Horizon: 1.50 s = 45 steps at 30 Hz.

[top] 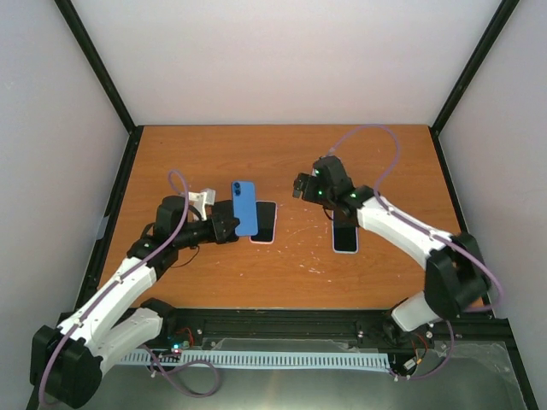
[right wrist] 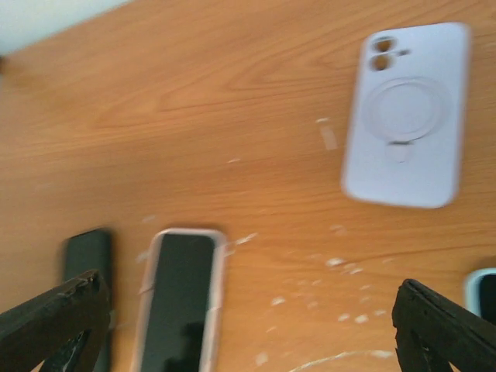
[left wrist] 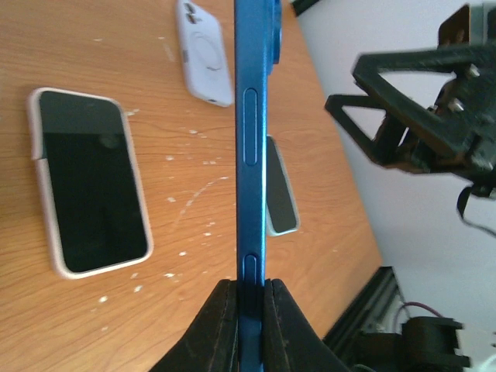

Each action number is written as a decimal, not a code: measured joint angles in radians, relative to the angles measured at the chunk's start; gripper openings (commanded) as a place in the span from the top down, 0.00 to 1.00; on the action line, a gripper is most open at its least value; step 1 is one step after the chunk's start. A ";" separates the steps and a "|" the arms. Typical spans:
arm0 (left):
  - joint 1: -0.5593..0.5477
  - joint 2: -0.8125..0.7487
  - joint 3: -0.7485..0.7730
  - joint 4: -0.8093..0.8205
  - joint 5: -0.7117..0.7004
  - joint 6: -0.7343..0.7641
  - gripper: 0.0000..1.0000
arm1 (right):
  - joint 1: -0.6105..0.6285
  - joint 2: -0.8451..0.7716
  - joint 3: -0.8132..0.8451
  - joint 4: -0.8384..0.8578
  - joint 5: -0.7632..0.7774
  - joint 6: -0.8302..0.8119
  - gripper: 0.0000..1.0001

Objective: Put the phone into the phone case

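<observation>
My left gripper (left wrist: 252, 310) is shut on the lower end of the blue phone (left wrist: 256, 139), which it holds edge-on and upright above the table. In the top view the blue phone (top: 244, 207) stands over the table's left middle, with the left gripper (top: 224, 227) at its near end. The empty lavender phone case (left wrist: 205, 50) lies back up on the wood, also visible as the phone case (right wrist: 407, 116) and the phone case (top: 200, 201). My right gripper (top: 297, 185) hovers open to the right of the phone, nothing between its fingers (right wrist: 54, 318).
A phone in a pinkish case (top: 263, 222) lies screen up just right of the held phone; the same pinkish-cased phone (right wrist: 178, 298) shows under the right wrist. A second white-rimmed phone (top: 345, 235) lies screen up beneath the right arm. Black frame posts and white walls border the wooden table (top: 282, 154).
</observation>
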 measured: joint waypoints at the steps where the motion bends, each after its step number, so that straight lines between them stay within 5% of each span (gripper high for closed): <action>1: 0.000 -0.005 0.004 -0.021 -0.016 0.009 1.00 | -0.001 0.048 0.037 -0.034 0.051 -0.012 0.03; 9: 0.000 -0.089 0.020 -0.156 -0.111 0.067 1.00 | -0.003 0.423 0.304 -0.242 0.342 -0.078 0.05; 21: 0.000 -0.130 0.021 -0.205 -0.130 0.078 1.00 | -0.007 0.724 0.532 -0.375 0.484 -0.105 0.05; 32: 0.000 -0.135 0.021 -0.221 -0.127 0.077 1.00 | -0.043 0.757 0.523 -0.338 0.510 -0.105 0.15; 45: 0.000 -0.125 0.021 -0.222 -0.118 0.075 1.00 | -0.121 0.665 0.369 -0.125 0.335 -0.107 0.31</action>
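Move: From the right hand, open and empty, the lilac phone case lies roughly 15 cm ahead, 7 cm to the right and 17 cm below. The pink case is level with that hand and some 11 cm to its left; the light-blue-cased phone is about 3 cm back and 14 cm to its right, both also on the table. From the left hand, still holding the blue phone, the lilac case is around 27 cm ahead, 24 cm right and 17 cm below. Down about 16 cm and forward some 10, the right hand swoops to the near half of the lilac case, edging right as it goes and swinging its fingers to point more steeply down. Low over the table it eases farther right, rolls partly back and narrows its fingers by about a quarter until they flank the case's long edges. The left hand drifts slightly left and back, keeping its pinch on the blue phone. ##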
